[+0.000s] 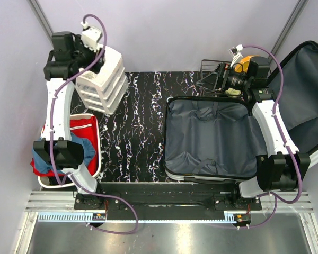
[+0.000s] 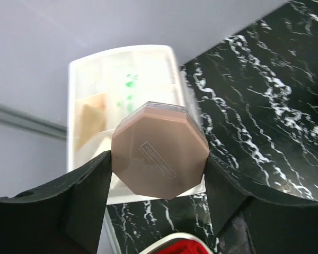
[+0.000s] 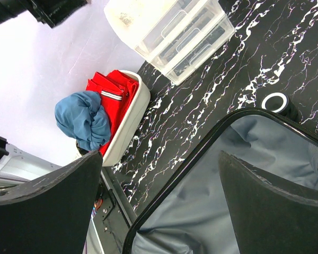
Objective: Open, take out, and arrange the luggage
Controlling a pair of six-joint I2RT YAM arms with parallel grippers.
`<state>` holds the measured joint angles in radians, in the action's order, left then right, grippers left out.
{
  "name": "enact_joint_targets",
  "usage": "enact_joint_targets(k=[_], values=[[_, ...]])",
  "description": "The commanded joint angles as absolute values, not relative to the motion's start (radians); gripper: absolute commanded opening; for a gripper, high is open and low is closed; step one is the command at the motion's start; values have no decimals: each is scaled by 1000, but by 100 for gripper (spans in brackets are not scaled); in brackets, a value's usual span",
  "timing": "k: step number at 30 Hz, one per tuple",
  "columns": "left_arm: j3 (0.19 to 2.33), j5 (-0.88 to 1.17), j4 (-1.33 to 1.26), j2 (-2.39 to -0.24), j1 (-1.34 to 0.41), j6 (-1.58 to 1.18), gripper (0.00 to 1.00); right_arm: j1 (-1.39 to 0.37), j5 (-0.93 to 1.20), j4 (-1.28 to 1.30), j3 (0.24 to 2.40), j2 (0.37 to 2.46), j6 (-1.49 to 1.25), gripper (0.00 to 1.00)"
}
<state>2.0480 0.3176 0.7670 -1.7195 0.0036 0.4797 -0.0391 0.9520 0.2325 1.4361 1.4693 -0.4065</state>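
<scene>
The luggage (image 1: 212, 137) lies open on the right of the black marble table, showing its grey lining, and its lid (image 1: 307, 90) leans back at the far right. At the far left my left gripper (image 1: 93, 45) is held high over the white drawer unit (image 1: 103, 79). In the left wrist view the left gripper (image 2: 158, 159) is shut on a brown octagonal box (image 2: 160, 137), with a finger against each side. My right gripper (image 1: 225, 79) is at the luggage's far edge. In the right wrist view it (image 3: 160, 159) stands open and empty above the luggage rim (image 3: 201, 153).
A white tub (image 1: 99, 159) holding red and blue clothes sits at the near left. A wire basket (image 1: 209, 74) and an orange object (image 1: 246, 61) stand behind the luggage. The drawer unit's top tray (image 2: 122, 79) holds small items. Pale grey-white walls close in on both sides.
</scene>
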Motion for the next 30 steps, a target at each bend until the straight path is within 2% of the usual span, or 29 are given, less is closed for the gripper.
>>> enact_joint_targets(k=[1, 10, 30], values=[[2160, 351, 792, -1793, 54, 408, 41, -41, 950, 225, 1454, 1453, -403, 100], [2146, 428, 767, -1853, 69, 332, 41, -43, 951, 227, 1448, 1447, -400, 100], [2128, 232, 807, -1970, 89, 304, 39, -41, 948, 232, 1450, 1445, -397, 100]])
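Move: The left gripper already holds the pinkish octagonal box. The front tray in the top of the white organizer lies about 4 cm ahead of it, 7 cm to its left and 16 cm below. The tan packet sits some 8 cm farther out than the tray's middle and 1 cm more to the left. The clothes bin is roughly 22 cm back, 13 cm left and 31 cm below the left gripper. From the idle right gripper, the tray is some 40 cm left, 12 cm ahead and 14 cm below. Swing the left gripper slightly left, then lower it about 10 cm in all towards the right-hand end of the organizer's front tray, easing some 4 cm forward as it sinks. Tip the fingers nearly 20 degrees further down on the way and keep the grip on the octagonal box. ##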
